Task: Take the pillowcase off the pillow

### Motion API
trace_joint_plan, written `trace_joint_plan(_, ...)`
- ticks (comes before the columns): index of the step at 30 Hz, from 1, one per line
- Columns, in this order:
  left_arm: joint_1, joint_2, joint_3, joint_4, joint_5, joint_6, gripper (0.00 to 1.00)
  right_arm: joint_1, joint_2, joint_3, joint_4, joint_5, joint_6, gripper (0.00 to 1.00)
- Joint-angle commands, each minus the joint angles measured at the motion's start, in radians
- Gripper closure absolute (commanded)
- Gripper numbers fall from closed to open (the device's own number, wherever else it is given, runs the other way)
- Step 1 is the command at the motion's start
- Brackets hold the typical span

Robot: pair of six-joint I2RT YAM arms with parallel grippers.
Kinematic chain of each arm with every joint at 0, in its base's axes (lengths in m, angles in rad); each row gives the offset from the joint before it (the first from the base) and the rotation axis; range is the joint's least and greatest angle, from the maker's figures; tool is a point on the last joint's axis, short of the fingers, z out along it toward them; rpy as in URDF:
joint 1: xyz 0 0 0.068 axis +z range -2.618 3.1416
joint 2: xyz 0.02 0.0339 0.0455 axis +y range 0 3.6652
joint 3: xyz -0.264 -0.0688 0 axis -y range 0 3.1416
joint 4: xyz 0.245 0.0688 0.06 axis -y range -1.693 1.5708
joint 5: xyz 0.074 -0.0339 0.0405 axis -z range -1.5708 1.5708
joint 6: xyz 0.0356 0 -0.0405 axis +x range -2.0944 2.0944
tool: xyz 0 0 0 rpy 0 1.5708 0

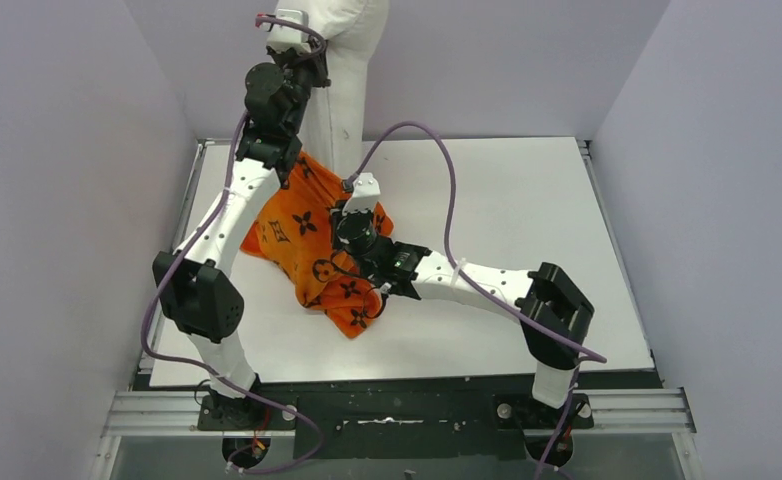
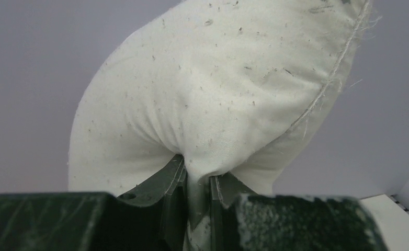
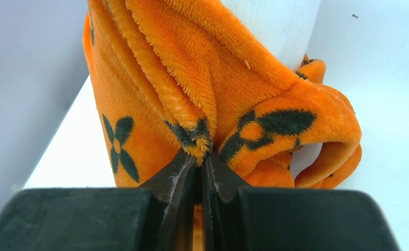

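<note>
The white pillow (image 1: 339,90) hangs upright at the back of the table, held high by its top end. My left gripper (image 2: 198,180) is shut on a pinch of the pillow (image 2: 207,89) cloth. The orange pillowcase (image 1: 307,245) with black flower motifs still wraps the pillow's lower end and lies bunched on the table. My right gripper (image 3: 202,157) is shut on a fold of the pillowcase (image 3: 192,78) edge, low near the table; the right gripper (image 1: 359,192) sits on the fabric's right side. The pillow's lower part is hidden inside the cover.
The white table (image 1: 527,220) stretches to the right of the fabric. Grey walls (image 1: 67,180) enclose the left, back and right sides. A purple cable (image 1: 447,190) arcs above the right arm.
</note>
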Motion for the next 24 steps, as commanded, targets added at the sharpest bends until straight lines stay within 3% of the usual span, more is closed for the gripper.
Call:
trace_joint_plan(1, 0.073, -0.034, 0.311, 0.373, -0.074, 0.021, 1.0, 0.142, 0.106, -0.135, -0.363, -0.137, 0.081, 1.0)
trace_joint_plan(7, 0.133, 0.041, 0.471, 0.289, -0.088, -0.018, 1.0, 0.182, 0.073, -0.257, -0.349, -0.203, 0.114, 0.97)
trace_joint_plan(18, 0.189, 0.103, 0.611, 0.237, -0.112, -0.054, 1.0, 0.281, 0.046, -0.357, -0.377, -0.299, 0.127, 0.94)
trace_joint_plan(24, 0.208, 0.097, 0.609, 0.224, -0.105, -0.107, 1.0, 0.288, -0.027, -0.446, -0.358, -0.292, 0.164, 0.95)
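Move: My left hand pinches the top corner of the pillow, whose middle hangs about 20 cm below it, roughly 5 cm back and 5 cm right. The pillowcase's bulk lies some 40 cm below that hand, 22 cm back, level sideways. My right hand grips the pillowcase's rim; the bulk hangs about 12 cm below, 3 cm left, level fore and aft. From the right hand the pillow's middle is about 16 cm ahead, 4 cm right and 8 cm up, the table's front edge 28 cm back, level sideways, 22 cm below. I strip the pillowcase off by pulling my hands apart: my right hand keeps its pinch and drags the rim back and down towards the table's front edge, slowly, then fast, about 20 cm each way, fingers tipping down and turning counter-clockwise. My left hand, still clamping the pillow corner, eases forward 3 cm, then swings up and left over 10 cm away from the case, drawing back slightly and tilting its fingers up. ##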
